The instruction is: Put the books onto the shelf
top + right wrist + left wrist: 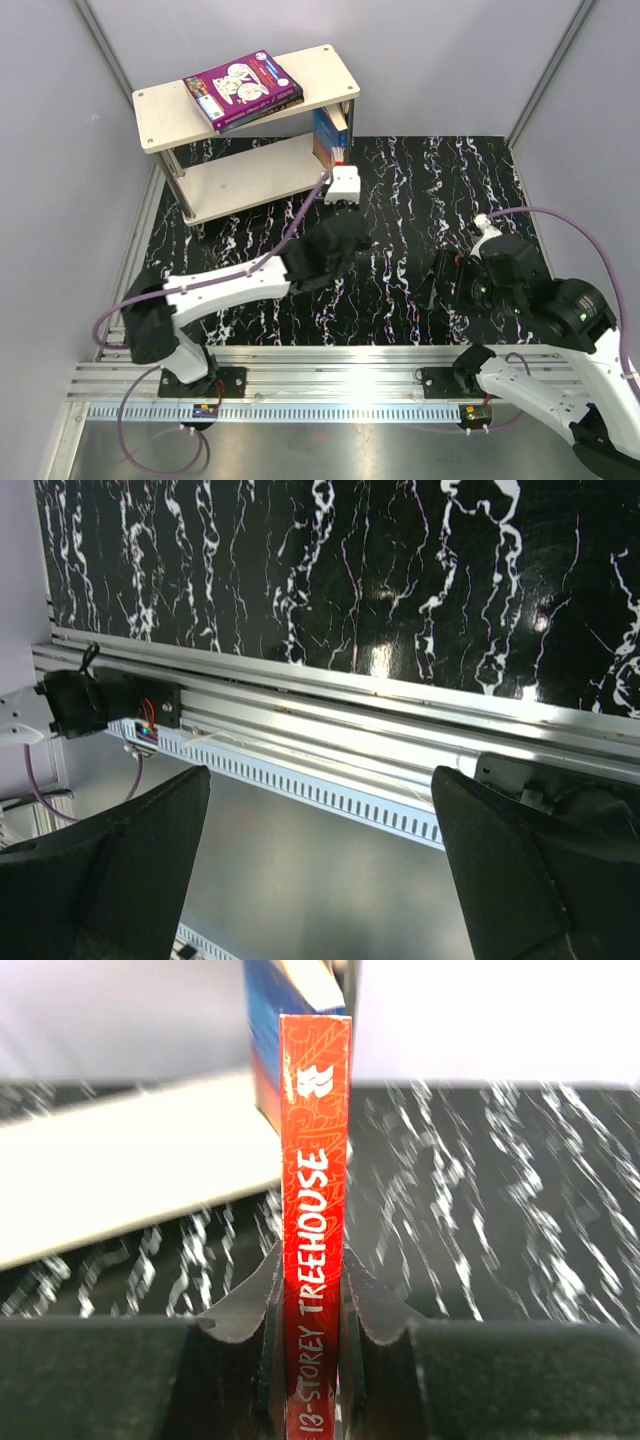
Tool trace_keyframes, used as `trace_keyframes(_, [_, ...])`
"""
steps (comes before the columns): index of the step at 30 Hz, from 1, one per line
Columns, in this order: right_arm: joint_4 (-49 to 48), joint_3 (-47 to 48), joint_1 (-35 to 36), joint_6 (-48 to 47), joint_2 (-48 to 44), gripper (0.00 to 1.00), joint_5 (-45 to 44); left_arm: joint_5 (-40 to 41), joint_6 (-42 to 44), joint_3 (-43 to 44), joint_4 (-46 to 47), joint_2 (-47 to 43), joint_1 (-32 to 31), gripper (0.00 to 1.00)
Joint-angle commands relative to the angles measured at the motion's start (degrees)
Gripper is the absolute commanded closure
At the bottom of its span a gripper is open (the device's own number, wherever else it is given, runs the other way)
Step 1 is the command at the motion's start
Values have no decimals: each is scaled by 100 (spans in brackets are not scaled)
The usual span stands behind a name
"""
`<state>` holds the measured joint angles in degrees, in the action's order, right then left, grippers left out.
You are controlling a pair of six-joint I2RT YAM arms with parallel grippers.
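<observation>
My left gripper (312, 1260) is shut on the spine of a red book (315, 1110), which it holds upright on edge. This is just in front of the right end of the shelf (160, 115). In the top view only a sliver of the red book (338, 163) shows beyond the white wrist camera. A blue book (290, 1030) stands upright right behind it, at the end of the lower board (120, 1180). A purple book (243, 88) lies flat on the top board, on a darker book (268, 108). My right gripper (320, 780) is open and holds nothing.
The shelf's silver posts stand at the corners of the boards (352, 112). Below my right gripper run the aluminium rail (380, 730) and the slotted cable duct (330, 800) at the table's near edge. Grey walls close in both sides, and the black marbled mat (430, 190) covers the table.
</observation>
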<state>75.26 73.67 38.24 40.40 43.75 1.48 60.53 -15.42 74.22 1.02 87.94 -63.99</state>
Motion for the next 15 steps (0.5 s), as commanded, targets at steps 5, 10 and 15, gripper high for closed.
trace_keyframes(5, [322,130,34,-699,169,0,-33,1339,6534,391,7421,1390,140,100])
trace_keyframes(10, [217,86,34,-972,766,0,-104,909,8444,1150,9443,2553,325,100])
trace_keyframes(15, [-142,-36,35,-1201,1424,0,106,776,7880,788,9452,2184,387,100])
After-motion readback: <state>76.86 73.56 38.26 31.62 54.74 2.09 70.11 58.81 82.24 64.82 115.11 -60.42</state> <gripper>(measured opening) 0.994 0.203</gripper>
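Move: The left hand already holds the red book upright, pages forward; the free spot on the lower shelf, just left of the standing blue book, lies about 20 cm ahead of it, 6 cm left and some 10 cm lower. The blue book is roughly 21 cm ahead, 2 cm left and 11 cm lower; the purple book on the top board some 24 cm ahead, 21 cm left and 8 cm higher. From the right hand the spot is about 40 cm ahead, 26 cm left and 7 cm lower. Still pinching the red book by its spine, the left hand carries it forward about 7 cm towards the lower shelf's right end, rising slightly and sinking again. On the way it rolls the book some 35 degrees so its top leans right, tips the nose up and swings it leftward. The open, empty right hand sinks about 4 cm, ending slightly farther forward. ##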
